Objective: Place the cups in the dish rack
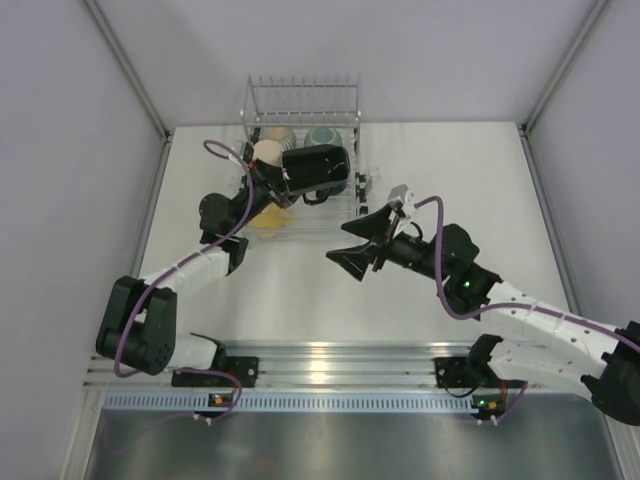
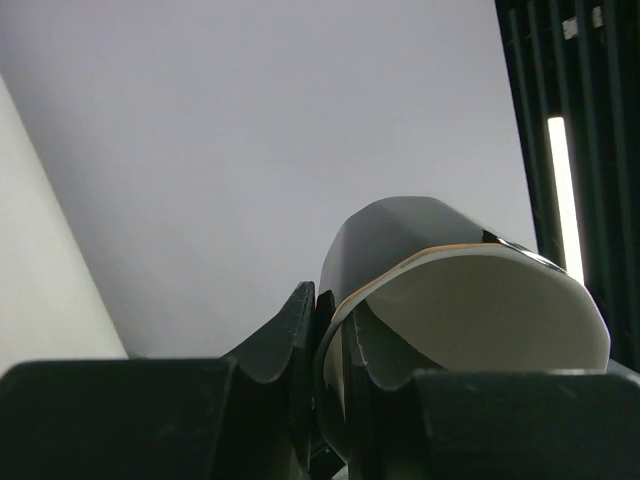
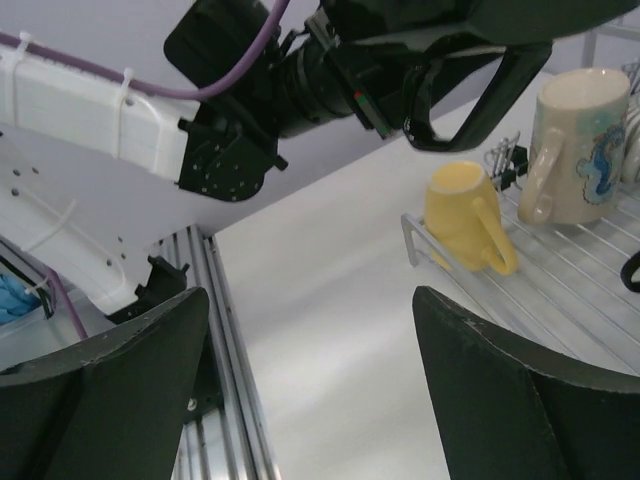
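My left gripper is shut on the rim of the black cup with cream inside, holding it on its side above the silver wire dish rack. In the left wrist view one finger is inside the black cup and one outside. A small yellow cup lies in the rack's near left corner, and it also shows in the right wrist view. A tall cream mug stands in the rack. A ribbed beige cup and a teal-green cup sit at the rack's far end. My right gripper is open and empty, near the rack's front right.
Grey walls enclose the white table on three sides. An aluminium rail runs along the near edge at the arm bases. The left arm hangs over the rack in the right wrist view.
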Tool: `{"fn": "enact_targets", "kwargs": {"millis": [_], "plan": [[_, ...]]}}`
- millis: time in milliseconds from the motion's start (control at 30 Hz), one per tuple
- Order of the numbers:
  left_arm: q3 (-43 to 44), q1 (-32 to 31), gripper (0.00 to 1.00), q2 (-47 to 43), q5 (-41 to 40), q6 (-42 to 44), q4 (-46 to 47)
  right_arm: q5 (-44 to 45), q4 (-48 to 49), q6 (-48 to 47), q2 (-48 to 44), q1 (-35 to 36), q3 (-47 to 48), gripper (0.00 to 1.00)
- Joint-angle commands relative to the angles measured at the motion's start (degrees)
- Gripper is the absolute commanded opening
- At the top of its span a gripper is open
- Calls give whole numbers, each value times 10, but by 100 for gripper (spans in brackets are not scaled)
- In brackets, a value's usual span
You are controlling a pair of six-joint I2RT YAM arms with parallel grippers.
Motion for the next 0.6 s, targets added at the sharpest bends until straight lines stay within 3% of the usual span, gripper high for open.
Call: {"fn": "enact_targets", "kwargs": {"millis": [0, 300, 567], "plan": [[-10, -31, 0, -55, -53, -61, 149, -22, 46, -10, 27, -3, 66, 83], [-64, -60, 0, -95, -80, -97, 148, -74, 16, -36, 116, -15, 178, 72], [-87, -65, 0, -106, -89, -121, 149, -144, 19, -3, 177, -21, 240, 53]]}}
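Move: The black cup, hanging in the left fingers by its rim, has its middle about 10 cm ahead of the right hand, 7 to its left and 11 above; its handle hangs down from it. In the rack, the yellow cup is some 18 cm ahead, 19 left and 20 below the right hand, and the beige cup about 29 ahead, 18 left and 18 below it. From the left hand, the right gripper is about 8 cm back, 12 right and 7 below. Up and to the left, about 5 cm each way and some 3 cm forward, the right hand reaches in under the black cup's base towards its hanging handle, its wide fingers narrowing to about half open. Meanwhile the left hand keeps the rim pinched, draws the cup back some 5 cm towards the right gripper and tilts its fingertips up about 10 degrees. ##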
